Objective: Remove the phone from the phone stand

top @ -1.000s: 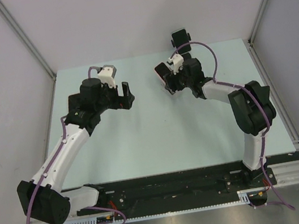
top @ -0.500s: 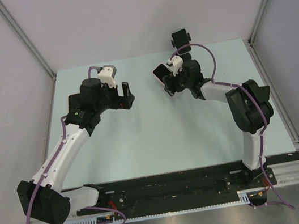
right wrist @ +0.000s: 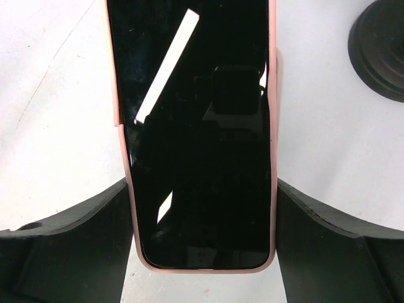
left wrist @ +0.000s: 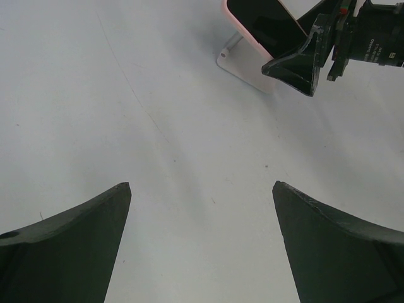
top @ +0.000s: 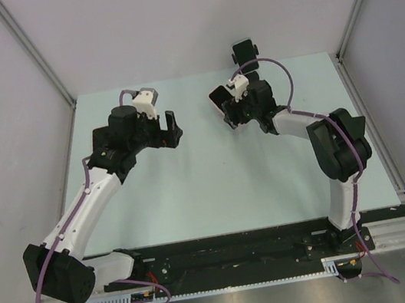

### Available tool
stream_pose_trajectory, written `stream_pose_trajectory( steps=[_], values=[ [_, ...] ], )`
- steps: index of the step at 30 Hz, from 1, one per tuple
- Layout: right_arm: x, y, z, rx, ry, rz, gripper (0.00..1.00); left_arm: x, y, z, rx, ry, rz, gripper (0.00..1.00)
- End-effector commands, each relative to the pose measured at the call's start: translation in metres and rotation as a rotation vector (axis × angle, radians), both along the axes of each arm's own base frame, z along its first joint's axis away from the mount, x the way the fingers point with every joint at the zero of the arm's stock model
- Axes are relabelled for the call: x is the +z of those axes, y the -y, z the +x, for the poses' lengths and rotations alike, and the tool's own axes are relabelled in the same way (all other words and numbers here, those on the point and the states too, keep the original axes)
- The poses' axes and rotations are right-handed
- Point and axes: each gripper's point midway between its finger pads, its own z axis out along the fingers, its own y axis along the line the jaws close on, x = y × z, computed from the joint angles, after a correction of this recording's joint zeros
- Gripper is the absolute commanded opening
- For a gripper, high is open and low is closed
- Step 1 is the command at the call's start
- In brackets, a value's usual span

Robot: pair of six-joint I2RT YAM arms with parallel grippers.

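A phone (right wrist: 196, 126) in a pink case, its dark screen facing the right wrist camera, stands tilted on a white phone stand (left wrist: 243, 66). My right gripper (right wrist: 202, 183) is shut on the phone, one finger pressed against each long edge near its lower end. In the top view the phone (top: 218, 100) is at mid-back of the table, with the right gripper (top: 230, 109) around it. My left gripper (top: 173, 127) hovers to the phone's left, open and holding nothing. The left wrist view shows the left gripper (left wrist: 202, 186) over bare table, with the phone (left wrist: 262, 25) at the top.
A black device on a mount (top: 245, 52) stands at the table's far edge behind the right gripper. Its round black base (right wrist: 379, 50) shows at upper right of the right wrist view. The pale green table (top: 216, 188) is walled on three sides.
The right gripper and the phone have barely moved. The left arm has not moved.
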Motion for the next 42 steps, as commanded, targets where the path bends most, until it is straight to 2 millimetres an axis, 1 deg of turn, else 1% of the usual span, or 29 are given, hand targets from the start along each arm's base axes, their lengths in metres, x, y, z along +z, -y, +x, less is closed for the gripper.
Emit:
stream_pose_trajectory(
  steps=[1,2,5,6,9,11,15,16,19,20,21,22,23,24,25,26,27,28,30,31,32,33,34,35,36,38,39,40,42],
  values=[
    [0.057,0.008,0.006,-0.044,0.119,0.028,0.41,0.020,0.004,0.003,-0.012,0.037,-0.036,1.00],
    [0.070,0.010,0.006,-0.050,0.140,0.035,0.39,0.020,0.004,0.003,-0.010,0.036,-0.037,1.00],
    [0.086,0.010,0.003,-0.055,0.169,0.044,0.34,0.021,0.005,0.002,-0.015,0.034,-0.044,1.00],
    [0.097,0.011,0.001,-0.057,0.185,0.053,0.32,0.021,0.006,0.002,-0.021,0.032,-0.048,1.00],
    [0.116,0.010,-0.004,-0.058,0.216,0.066,0.28,0.021,0.009,0.000,-0.028,0.025,-0.064,1.00],
    [0.122,0.008,-0.009,-0.057,0.219,0.070,0.25,0.023,0.011,-0.001,-0.038,0.026,-0.078,1.00],
    [0.139,0.003,-0.021,-0.064,0.227,0.087,0.24,0.028,0.019,-0.005,-0.057,0.020,-0.132,1.00],
    [0.148,0.002,-0.025,-0.066,0.234,0.101,0.23,0.029,0.021,-0.008,-0.070,0.017,-0.149,1.00],
    [0.156,-0.006,-0.039,-0.080,0.229,0.146,0.24,0.035,0.025,-0.009,-0.061,0.034,-0.197,1.00],
    [0.164,-0.006,-0.044,-0.113,0.218,0.193,0.24,0.035,0.027,-0.008,-0.051,0.029,-0.226,1.00],
    [0.166,-0.010,-0.050,-0.120,0.205,0.220,0.23,0.036,0.029,-0.008,-0.047,0.028,-0.245,1.00],
    [0.160,-0.012,-0.057,-0.126,0.179,0.240,0.24,0.033,0.031,-0.011,-0.047,0.015,-0.263,1.00],
    [0.168,-0.013,-0.064,-0.133,0.182,0.274,0.24,0.040,0.037,-0.012,-0.053,0.014,-0.322,1.00],
    [0.168,-0.016,-0.070,-0.146,0.162,0.314,0.24,0.042,0.040,-0.013,-0.054,0.009,-0.350,1.00],
    [0.169,-0.025,-0.081,-0.128,0.150,0.340,0.24,0.041,0.042,-0.016,-0.054,0.003,-0.377,1.00],
    [0.169,-0.019,-0.088,-0.164,0.152,0.352,0.24,0.047,0.046,-0.016,-0.048,0.005,-0.427,1.00],
    [0.167,-0.021,-0.094,-0.174,0.131,0.380,0.24,0.051,0.049,-0.019,-0.046,0.010,-0.448,1.00],
    [0.167,-0.028,-0.103,-0.169,0.126,0.398,0.24,0.052,0.051,-0.019,-0.042,0.016,-0.465,1.00],
    [0.165,-0.034,-0.121,-0.157,0.104,0.439,0.24,0.057,0.059,-0.025,-0.034,0.011,-0.506,1.00],
    [0.167,-0.042,-0.131,-0.147,0.108,0.454,0.24,0.058,0.062,-0.026,-0.035,0.018,-0.520,1.00],
    [0.158,-0.042,-0.138,-0.152,0.093,0.457,0.24,0.062,0.067,-0.028,-0.036,0.024,-0.552,1.00],
    [0.166,-0.042,-0.145,-0.155,0.104,0.478,0.24,0.067,0.072,-0.033,-0.042,0.041,-0.574,1.00],
    [0.166,-0.046,-0.153,-0.163,0.098,0.501,0.24,0.065,0.075,-0.033,-0.041,0.052,-0.602,1.00],
    [0.167,-0.047,-0.158,-0.164,0.100,0.516,0.24,0.064,0.077,-0.035,-0.026,0.041,-0.632,1.00],
    [0.165,-0.045,-0.165,-0.165,0.097,0.527,0.24,0.064,0.082,-0.038,-0.027,0.038,-0.641,0.99],
    [0.170,-0.046,-0.172,-0.178,0.101,0.570,0.24,0.057,0.084,-0.037,0.005,0.034,-0.648,0.98],
    [0.164,-0.045,-0.176,-0.179,0.093,0.570,0.24,0.054,0.090,-0.040,-0.003,0.021,-0.647,0.98],
    [0.171,-0.041,-0.179,-0.185,0.113,0.592,0.24,0.052,0.092,-0.039,0.006,0.023,-0.646,0.97],
    [0.173,-0.040,-0.185,-0.185,0.115,0.610,0.24,0.048,0.097,-0.040,0.009,0.005,-0.650,0.95]
  ],
)
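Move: The phone, still against its phone stand, is held near its lower end by the right fingers, its middle about 3 cm ahead, 3 cm left and 2 cm above that hand. The left gripper, where it is headed, is some 15 cm back, 24 cm left and 14 cm higher. The phone stand sits 5 cm ahead, 1 cm left and 4 cm below the right hand; the round stand about 22 cm ahead and 9 cm right. From the left hand the phone lies some 18 cm ahead, 21 cm right and 12 cm lower. The phone, kept in the right fingers' pinch, is raised off its stand by over 10 cm, then drawn back about 19 cm and a little left at that height, the hand rolling its left side up some 20 degrees. Setting off later, the open left hand comes about 9 cm right, half as far back and slightly up to meet it, rolling its left side down some 30 degrees. ##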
